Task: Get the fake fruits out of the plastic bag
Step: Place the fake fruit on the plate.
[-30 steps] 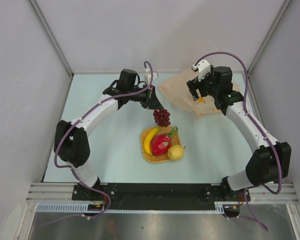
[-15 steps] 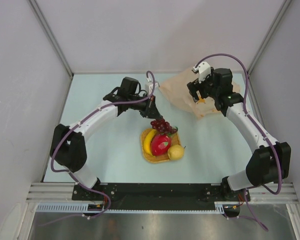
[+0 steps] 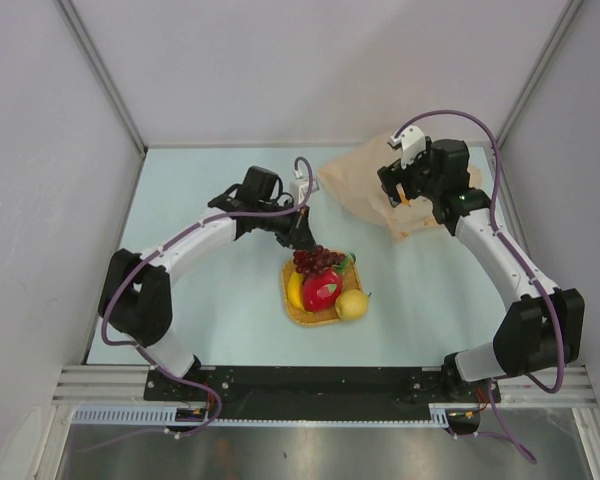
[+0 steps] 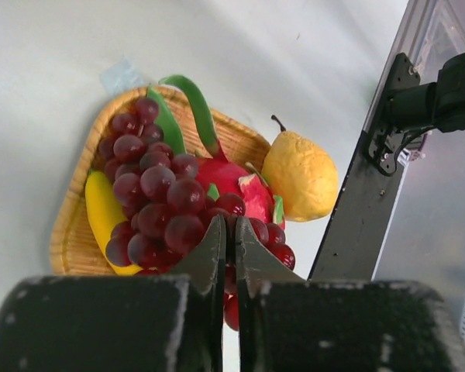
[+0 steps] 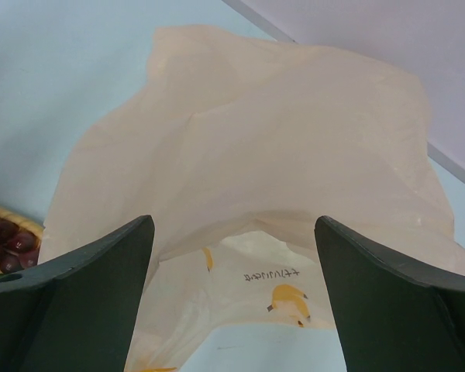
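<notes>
The dark red grapes hang from my left gripper, which is shut on their stem, and rest on the orange woven tray. In the left wrist view the grapes lie over the yellow banana and the red fruit with green tips, beside the round yellow fruit. The left gripper shows closed fingers. The pale peach plastic bag lies at the back right. My right gripper is open above it; the bag's mouth gapes between its fingers.
The banana, red fruit and yellow fruit fill the tray. Grey walls close in the pale table on three sides. The black base rail runs along the near edge.
My left gripper has carried the grapes down and toward the tray; they now touch the fruits there. The right gripper has shifted slightly over the bag.
</notes>
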Robot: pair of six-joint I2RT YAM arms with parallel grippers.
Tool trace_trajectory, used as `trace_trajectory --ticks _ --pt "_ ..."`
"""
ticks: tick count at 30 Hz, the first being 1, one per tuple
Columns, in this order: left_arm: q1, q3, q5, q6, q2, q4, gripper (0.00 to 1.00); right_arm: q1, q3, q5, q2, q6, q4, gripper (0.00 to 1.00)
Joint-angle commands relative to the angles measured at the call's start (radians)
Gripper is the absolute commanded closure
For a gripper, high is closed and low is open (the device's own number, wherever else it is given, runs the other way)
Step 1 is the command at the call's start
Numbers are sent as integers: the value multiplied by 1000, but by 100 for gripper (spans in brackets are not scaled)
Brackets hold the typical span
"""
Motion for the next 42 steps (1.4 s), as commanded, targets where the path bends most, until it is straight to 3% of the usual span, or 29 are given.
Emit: trace_trajectory --ticks 1,3,4,7,8,15,24,30,42 --pt "-9 -36 -23 84 -67 -31 90 -6 -4 -15 -39 11 41 10" --pt "-9 -51 -23 106 -73 -34 85 -4 -4 -16 -41 13 39 10" --pt "-10 -54 -23 111 -73 -40 74 -4 -4 -18 -39 14 39 10" --pt "-13 -73 -2 116 -70 -39 57 -3 -4 -21 -39 18 36 10" --pt "-15 -76 0 116 -70 -34 56 -4 -4 -22 -41 19 38 10" --pt "-21 -91 0 114 -45 -14 54 -3 -5 -18 -42 16 35 10" --pt "-19 -71 -51 159 -28 -94 42 -6 -4 -19 -39 16 35 9" --pt "-19 -85 -37 147 -28 -73 41 -3 -4 -19 -33 16 36 9" --pt "-18 -71 -164 154 -25 -88 40 -1 -4 -15 -35 14 38 9"
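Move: My left hand, fingers shut on the hanging grapes, is just beyond the plate: its middle is about 8 cm back, 4 cm to the right and 9 cm below. The dragon fruit fills that middle, 3 cm higher. The banana lies some 6 cm back, straight below sideways, and the yellow pear 11 cm back and 11 cm right. From my idle right hand, the plate is about 22 cm back, 15 cm left and 18 cm lower. I lower my left hand about 4 cm onto the far-left part of the plate, drifting a couple of centimetres back and left, with a short pause midway. As I sink, I open the shut fingers to a bit over half and let go of the grapes over the banana; the fingertips tip down roughly 10 degrees more and end straddling the bunch. ##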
